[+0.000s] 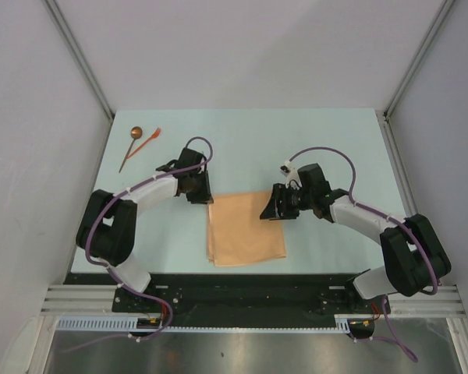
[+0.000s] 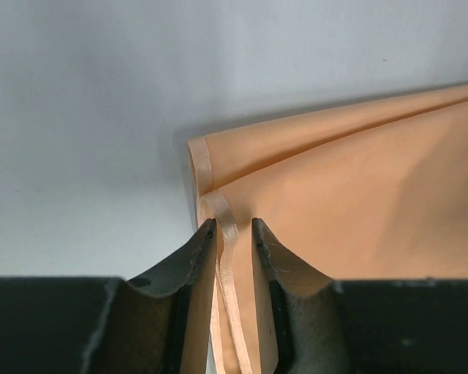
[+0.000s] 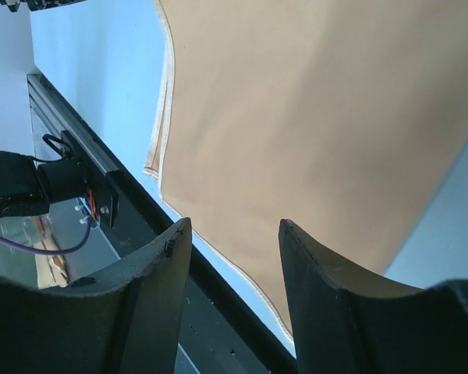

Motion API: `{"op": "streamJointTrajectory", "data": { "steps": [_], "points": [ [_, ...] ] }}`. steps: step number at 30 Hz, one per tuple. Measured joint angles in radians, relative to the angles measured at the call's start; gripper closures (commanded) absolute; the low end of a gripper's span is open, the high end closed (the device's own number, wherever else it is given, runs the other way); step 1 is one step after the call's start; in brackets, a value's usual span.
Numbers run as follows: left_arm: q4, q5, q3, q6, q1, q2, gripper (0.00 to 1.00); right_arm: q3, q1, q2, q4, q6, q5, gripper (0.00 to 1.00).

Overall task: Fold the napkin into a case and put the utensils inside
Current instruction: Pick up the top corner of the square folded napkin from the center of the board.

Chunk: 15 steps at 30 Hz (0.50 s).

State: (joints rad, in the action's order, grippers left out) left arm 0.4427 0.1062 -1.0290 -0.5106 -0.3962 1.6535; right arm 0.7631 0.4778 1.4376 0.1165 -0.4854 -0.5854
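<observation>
The tan-orange napkin lies folded in layers near the middle of the table. My left gripper sits at its far left corner. In the left wrist view the jaws stand a little apart, and the corner's hemmed edge lies slack in the gap. My right gripper hovers over the far right corner, open, with nothing between its fingers and the napkin beneath. A gold-coloured spoon and an orange-red fork lie together at the far left of the table, well away from both grippers.
A black rail runs along the table's near edge, close to the napkin's near side; it also shows in the right wrist view. White walls enclose the table on the left, right and back.
</observation>
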Motion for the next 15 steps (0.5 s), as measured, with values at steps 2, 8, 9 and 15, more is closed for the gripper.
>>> {"op": "streamJointTrajectory", "data": {
  "steps": [2, 8, 9, 15],
  "points": [
    [-0.003, 0.0, -0.001, 0.0, 0.0, 0.011, 0.74, -0.009, -0.002, -0.008, 0.001, 0.011, -0.003, 0.48],
    [-0.001, -0.006, -0.001, -0.004, 0.0, 0.023, 0.86, -0.043, -0.013, -0.008, -0.003, 0.012, -0.015, 0.48],
    [-0.003, -0.008, -0.002, -0.004, 0.0, 0.023, 0.89, -0.047, -0.013, -0.008, -0.004, 0.012, -0.018, 0.48],
    [-0.006, -0.019, -0.011, -0.005, 0.0, 0.023, 0.98, -0.052, -0.015, -0.008, -0.025, 0.012, -0.028, 0.49]
  ]
}}
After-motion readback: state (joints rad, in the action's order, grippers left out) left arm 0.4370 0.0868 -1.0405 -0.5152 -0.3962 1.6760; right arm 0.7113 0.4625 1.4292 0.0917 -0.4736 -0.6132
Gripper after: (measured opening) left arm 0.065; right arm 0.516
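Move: The folded napkin's upper-layer left corner, at its far edge, lies barely 1 cm ahead, 1 cm left and about 1 cm below the left hand, its hem running back between the parted fingertips. The lower layer's corner shows about 4 cm ahead and 2 cm left, some 2 cm down; the napkin's middle is about 10 cm right and 9 cm back. From the right hand that upper-layer corner is roughly 16 cm left, 7 cm ahead and 5 cm below. Down by less than 1 cm onto the napkin's upper-layer left corner, the left hand closes its fingers from about a third open to nearly shut, pinching the hem between the tips, then just starts to ease forward and up. The right hand, fingers still half open, shifts about 1.5 cm down, back and a little right over the napkin. ##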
